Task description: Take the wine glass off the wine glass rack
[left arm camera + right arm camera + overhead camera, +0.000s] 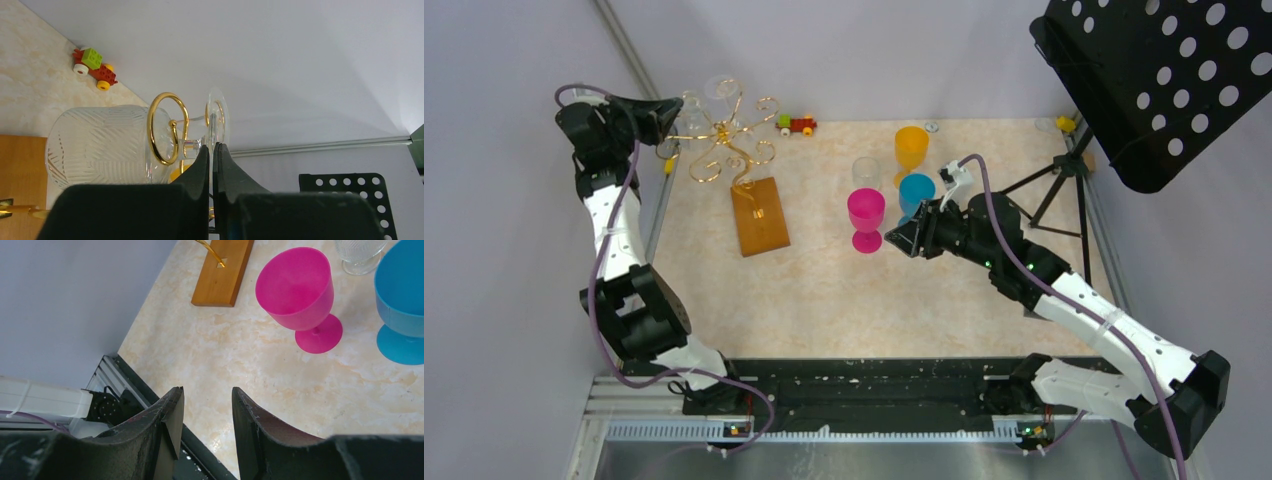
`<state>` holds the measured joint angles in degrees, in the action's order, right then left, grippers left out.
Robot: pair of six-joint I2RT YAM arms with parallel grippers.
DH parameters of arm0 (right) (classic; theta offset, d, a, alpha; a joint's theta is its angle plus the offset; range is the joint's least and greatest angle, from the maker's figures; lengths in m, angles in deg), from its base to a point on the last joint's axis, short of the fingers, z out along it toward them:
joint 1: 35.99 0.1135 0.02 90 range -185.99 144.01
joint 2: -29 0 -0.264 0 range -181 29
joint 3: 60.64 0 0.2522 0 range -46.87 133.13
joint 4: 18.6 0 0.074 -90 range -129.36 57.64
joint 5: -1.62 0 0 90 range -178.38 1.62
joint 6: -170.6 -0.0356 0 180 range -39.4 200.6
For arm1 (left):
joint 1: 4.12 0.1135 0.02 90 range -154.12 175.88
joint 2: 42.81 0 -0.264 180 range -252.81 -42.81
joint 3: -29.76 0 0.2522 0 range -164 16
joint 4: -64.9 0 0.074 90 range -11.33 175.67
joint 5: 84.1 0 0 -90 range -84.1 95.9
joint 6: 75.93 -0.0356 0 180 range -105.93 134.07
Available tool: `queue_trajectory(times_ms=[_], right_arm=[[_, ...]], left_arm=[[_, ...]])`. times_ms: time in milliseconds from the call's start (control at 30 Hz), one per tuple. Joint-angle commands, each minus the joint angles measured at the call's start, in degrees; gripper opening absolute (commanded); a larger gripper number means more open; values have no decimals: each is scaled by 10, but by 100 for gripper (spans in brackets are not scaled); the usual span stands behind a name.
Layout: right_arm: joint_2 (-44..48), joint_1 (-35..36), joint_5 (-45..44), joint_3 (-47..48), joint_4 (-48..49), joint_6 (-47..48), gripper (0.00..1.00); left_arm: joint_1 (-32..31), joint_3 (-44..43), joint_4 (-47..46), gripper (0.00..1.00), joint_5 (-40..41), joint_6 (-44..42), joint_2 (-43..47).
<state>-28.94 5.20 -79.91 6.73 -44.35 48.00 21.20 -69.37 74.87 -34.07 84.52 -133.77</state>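
The wine glass (pixel 100 145) is clear with a ribbed bowl and hangs in the wine glass rack (pixel 724 140), a gold wire stand with curled arms on a brown wooden base (pixel 759 215). Its stem passes through a gold ring (pixel 151 142) of the rack. My left gripper (pixel 214 147) is shut on the thin edge of the glass's round foot (pixel 220 112). From above, that left gripper (pixel 676 108) sits at the rack's left side, high off the table. My right gripper (pixel 206 395) hangs open over bare table, holding nothing, and in the overhead view this right gripper (pixel 894 240) is just right of the pink goblet.
A pink goblet (pixel 865 212), a blue one (pixel 915 190), an orange one (pixel 911 147) and a clear glass (pixel 865 172) stand mid-table. A toy train (pixel 797 125) lies at the back. A black perforated music stand (pixel 1164 80) on a tripod fills the right rear.
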Motion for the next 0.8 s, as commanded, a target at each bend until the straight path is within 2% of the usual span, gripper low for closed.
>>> queue_trajectory(times_ms=[0,400,767], right_arm=[[1,-4,-3,3,19,2,41],[4,-4,-2,2,18,1,41],[9,-4,-2,1,18,-1,41]], left_arm=[[1,-52,-5,0,-24,-10,34],[19,-60,115,0,31,-75,76],[41,-45,154,0,96,-115,131]])
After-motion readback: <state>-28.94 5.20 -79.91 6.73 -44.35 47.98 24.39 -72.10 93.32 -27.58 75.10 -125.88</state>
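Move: The clear wine glass hangs foot up, its foot already pinched in the left fingertips and its middle about 8 cm below that hand and 1 cm ahead and to the right. The rack's gold curl by its stem is roughly 2 cm ahead, 2 cm right and 3 cm below; the second clear glass hangs 3 cm ahead, 8 cm right and 6 cm below. From the right hand the held glass is about 24 cm ahead, 39 cm left and 4 cm above. The clear wine glass, still pinched by its foot, is drawn out past the gold curl: the left hand pulls it back about 4 cm and then also to the left some 2 cm, away from the second hanging glass. Meanwhile the wrist swings some 10 degrees counter-clockwise, with a slight roll and forward tip, and the fingers stay shut. ##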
